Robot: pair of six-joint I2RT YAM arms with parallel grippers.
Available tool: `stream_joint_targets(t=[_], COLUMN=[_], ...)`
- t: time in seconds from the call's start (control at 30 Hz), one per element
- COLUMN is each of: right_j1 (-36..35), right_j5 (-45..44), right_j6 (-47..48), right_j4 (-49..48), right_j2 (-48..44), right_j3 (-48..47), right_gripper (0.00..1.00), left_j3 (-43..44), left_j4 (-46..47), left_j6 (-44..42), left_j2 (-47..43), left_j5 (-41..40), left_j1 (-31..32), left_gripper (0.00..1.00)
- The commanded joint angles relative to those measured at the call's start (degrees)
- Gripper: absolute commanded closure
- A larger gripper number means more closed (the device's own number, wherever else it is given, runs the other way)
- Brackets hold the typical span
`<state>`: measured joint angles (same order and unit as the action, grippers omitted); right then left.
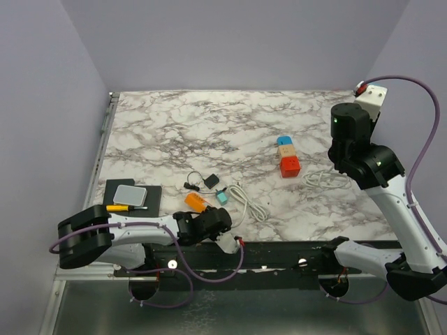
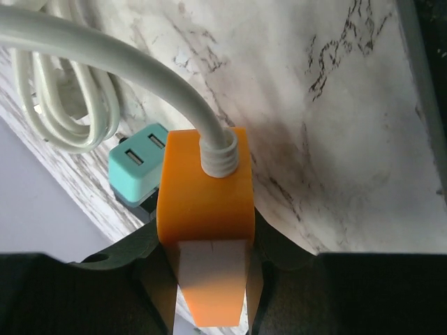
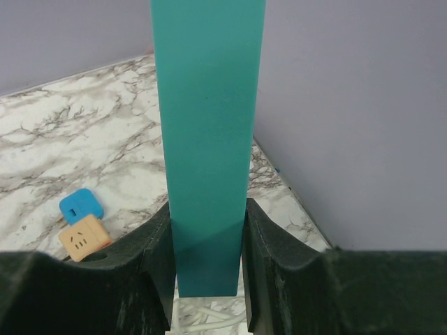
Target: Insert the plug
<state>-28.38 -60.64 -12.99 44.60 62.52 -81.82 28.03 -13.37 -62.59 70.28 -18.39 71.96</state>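
Observation:
The orange plug [image 2: 202, 188] has a thick white cable [image 2: 105, 52] running out of its top. My left gripper [image 2: 209, 255] is shut on it, low over the table's near edge, and the top view shows the plug [image 1: 196, 201] just ahead of that gripper [image 1: 204, 213]. A small teal adapter [image 2: 140, 164] with two slots lies right beside the plug. My right gripper [image 3: 208, 241] is shut on a long teal bar [image 3: 208, 132] that stands upright between its fingers. The right arm [image 1: 353, 132] is raised at the right side of the table.
Blue [image 1: 284, 142], tan [image 1: 286, 151] and red [image 1: 290, 167] blocks lie in a row at centre right, with a coil of white cable [image 1: 323, 179] beside them. A black pad [image 1: 133, 197] carrying a grey square and a yellow-handled screwdriver [image 1: 120, 207] sits at the near left. A thin black lead [image 1: 199, 181] lies mid-table.

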Motion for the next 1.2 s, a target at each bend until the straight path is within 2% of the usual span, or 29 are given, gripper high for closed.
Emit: stream_joint_targets(t=[0.0, 0.13, 0.27, 0.43, 0.53, 0.73, 0.8, 0.83, 0.87, 0.9, 0.93, 0.97, 1.17], right_j1=[0.50, 0.65, 0.98, 1.76, 2.46, 4.46, 4.98, 5.14, 5.36, 5.52, 5.72, 5.98, 6.66], right_j5=[-2.60, -2.61, -2.90, -2.68, -2.57, -1.01, -0.49, -0.37, -0.29, -0.15, 0.12, 0.46, 1.96], right_j6=[-0.13, -0.14, 1.46, 4.31, 5.87, 6.49, 6.40, 6.35, 6.37, 6.43, 6.52, 6.57, 6.05], right_j4=[-4.65, -5.34, -7.77, -11.49, -12.54, -13.71, -13.55, -13.37, -13.24, -13.22, -13.22, -13.22, -11.70], right_j2=[-1.45, -1.28, -1.15, 0.12, 0.58, -0.51, -0.86, -0.98, -1.07, -1.21, -1.30, -1.39, -0.94], right_j3=[-0.48, 0.02, 1.47, 2.02, 2.13, 4.09, 4.65, 4.77, 4.93, 5.06, 5.09, 5.16, 4.46], right_gripper=[0.94, 0.94, 0.94, 0.94, 0.94, 0.94, 0.94, 0.94, 0.94, 0.94, 0.94, 0.94, 0.94], left_j3=[0.05, 4.13, 10.88, 19.88, 24.02, 18.62, 18.95, 19.45, 19.73, 19.91, 20.25, 20.75, 26.10], left_j4=[6.10, 9.49, 13.71, 20.99, 19.56, 15.79, 11.30, 7.39, 4.51, 2.38, 0.04, -2.35, -12.09], left_j6=[3.12, 3.13, 2.63, -0.26, 3.29, 13.77, 20.62, 23.55, 25.57, 27.57, 29.51, 31.15, 38.14], left_j2=[6.75, 16.16, 28.63, 39.10, 40.62, 39.25, 40.13, 40.53, 40.35, 39.73, 38.58, 37.18, 26.44], left_j5=[-0.10, -0.59, -6.04, -11.54, -13.77, -20.71, -21.96, -21.57, -20.40, -18.89, -16.83, -13.82, 3.72], left_j1=[-0.58, -6.24, -13.69, -20.31, -19.57, -11.05, -9.62, -9.01, -8.49, -7.98, -7.56, -7.27, -6.99], left_gripper=[1.00, 1.00, 1.00, 1.00, 1.00, 1.00, 0.90, 0.80, 0.54, 0.38, 0.08, 0.02, 0.01])
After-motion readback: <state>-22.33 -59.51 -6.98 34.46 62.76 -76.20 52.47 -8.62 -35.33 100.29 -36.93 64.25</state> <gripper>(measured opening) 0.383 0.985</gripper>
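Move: The left hand holds the orange power strip low over the table; its put-down spot lies some 11 cm ahead, 1 cm right and 3 cm down. On the way, about 2 cm down, the teal cube sits 6 cm ahead and 2 cm right, the black adapter 12 cm ahead and 1 cm left, the coiled cable 4 cm ahead and 13 cm right. From the raised right hand, that spot is level, about 40 cm left and 36 cm below. The left hand sweeps the orange strip about 18 cm forward, turning counter-clockwise, draws back 6 and lets go. ##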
